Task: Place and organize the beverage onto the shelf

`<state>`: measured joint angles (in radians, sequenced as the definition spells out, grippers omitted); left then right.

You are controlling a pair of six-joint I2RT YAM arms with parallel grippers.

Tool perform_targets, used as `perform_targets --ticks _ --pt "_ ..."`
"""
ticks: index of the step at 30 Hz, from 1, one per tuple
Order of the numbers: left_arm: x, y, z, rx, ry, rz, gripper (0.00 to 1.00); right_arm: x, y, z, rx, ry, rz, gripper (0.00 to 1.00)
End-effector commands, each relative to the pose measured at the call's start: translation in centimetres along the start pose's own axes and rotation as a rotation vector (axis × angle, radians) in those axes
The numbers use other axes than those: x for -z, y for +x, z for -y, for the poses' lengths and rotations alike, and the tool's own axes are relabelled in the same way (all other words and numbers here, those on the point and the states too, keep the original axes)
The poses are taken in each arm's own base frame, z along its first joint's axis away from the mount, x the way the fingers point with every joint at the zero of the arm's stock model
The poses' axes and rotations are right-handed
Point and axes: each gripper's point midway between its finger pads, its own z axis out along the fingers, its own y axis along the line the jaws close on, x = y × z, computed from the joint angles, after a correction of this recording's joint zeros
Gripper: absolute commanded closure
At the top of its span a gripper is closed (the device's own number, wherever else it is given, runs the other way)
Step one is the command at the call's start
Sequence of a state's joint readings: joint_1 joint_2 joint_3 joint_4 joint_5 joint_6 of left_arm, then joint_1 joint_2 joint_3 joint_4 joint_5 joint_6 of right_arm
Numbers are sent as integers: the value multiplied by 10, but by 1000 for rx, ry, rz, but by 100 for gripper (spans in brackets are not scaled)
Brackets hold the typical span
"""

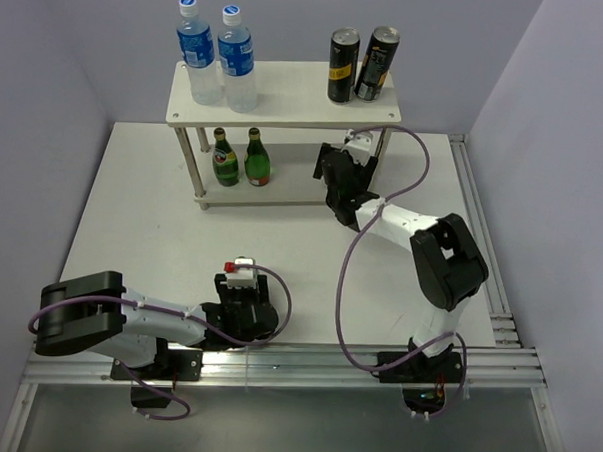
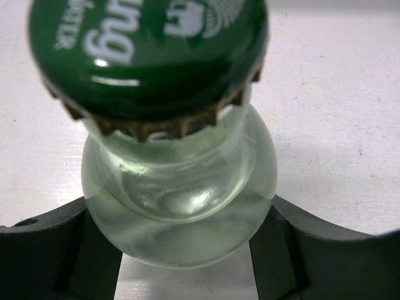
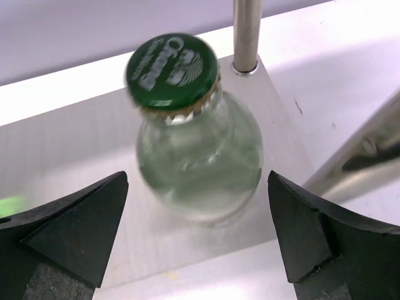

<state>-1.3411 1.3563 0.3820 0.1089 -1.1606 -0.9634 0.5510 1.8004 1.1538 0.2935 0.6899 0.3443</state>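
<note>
The cream shelf (image 1: 287,100) stands at the back of the table. Its top board carries two blue-labelled plastic bottles (image 1: 217,52) and two dark cans (image 1: 361,65). Two dark green glass bottles (image 1: 239,158) stand on the lower board. My right gripper (image 1: 331,165) is at the lower tier's right end, open. A clear glass bottle with a green cap (image 3: 197,156) stands upright on the lower board (image 3: 75,156) between its fingers (image 3: 81,225), touching neither. Near the table's front, my left gripper (image 1: 241,288) is shut on a second clear green-capped bottle (image 2: 181,206), which stands upright on the table.
A metal shelf leg (image 3: 245,31) rises just behind the bottle at the right gripper. An aluminium rail (image 1: 478,244) runs along the table's right edge and another along the front (image 1: 305,364). Walls close in the back and both sides.
</note>
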Motion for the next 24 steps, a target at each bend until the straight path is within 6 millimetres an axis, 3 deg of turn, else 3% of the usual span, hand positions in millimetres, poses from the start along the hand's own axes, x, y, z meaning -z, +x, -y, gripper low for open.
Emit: perform_targets --ticks 1,7,9,10,12,13,15,16,18,19,20,22,23,24 --pt "1 -29 15 92 0 69 100 17 -14 -1 -36 -7 34 0" --pt "3 -52 28 112 37 95 100 41 -16 6 -30 7 39 0" --pt "3 -60 30 95 46 99 100 60 -20 9 -33 7 52 0" --pt "3 -69 36 113 58 110 100 73 -34 13 -59 10 80 0" --pt "-2 -79 39 83 59 115 100 95 -27 14 -72 -7 71 0" --pt "-3 -91 46 95 71 126 100 110 -42 19 -112 -22 96 0" --pt "-9 -109 56 82 103 141 100 135 -29 25 -108 -34 87 0" --pt "-10 -122 64 95 120 153 100 150 -41 29 -159 -54 109 0" --pt "-20 -146 75 102 146 178 100 171 -25 35 -136 -72 86 0" --pt "-24 -153 78 102 151 186 100 181 -29 39 -185 -88 88 0" --pt "-37 -159 76 81 129 192 100 186 -17 49 -150 -72 63 0" --pt "-48 -182 91 95 163 207 100 204 -14 54 -189 -103 50 0" --pt "-65 -182 88 63 134 199 100 208 4 66 -146 -94 24 0" --pt "-70 -200 101 78 157 215 100 219 12 64 -144 -133 8 0"
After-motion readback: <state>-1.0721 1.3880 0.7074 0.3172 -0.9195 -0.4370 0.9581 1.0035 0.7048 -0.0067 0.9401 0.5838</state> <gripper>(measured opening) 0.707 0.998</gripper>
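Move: The left gripper still holds a clear bottle. The free spot on the lower shelf lies about 31 cm ahead of it, 14 cm to its right and some 7 cm up. The nearer green bottle is 31 cm straight ahead and 7 cm up; the placed clear bottle is 31 cm ahead, 22 cm right. The right gripper, open, has the placed bottle about 3 cm ahead, 1 cm right and 4 cm below, with the front shelf post level with it, 8 cm right. Draw the open right gripper some 20 cm straight back, out of the shelf and away from the placed clear bottle, starting slowly, then quickening and rising about 7 cm as the hand rolls its left side up slightly. A moment later, keep hold of the other clear bottle and raise the left gripper about 11 cm, carrying it forward too and somewhat right, towards the lower shelf. ##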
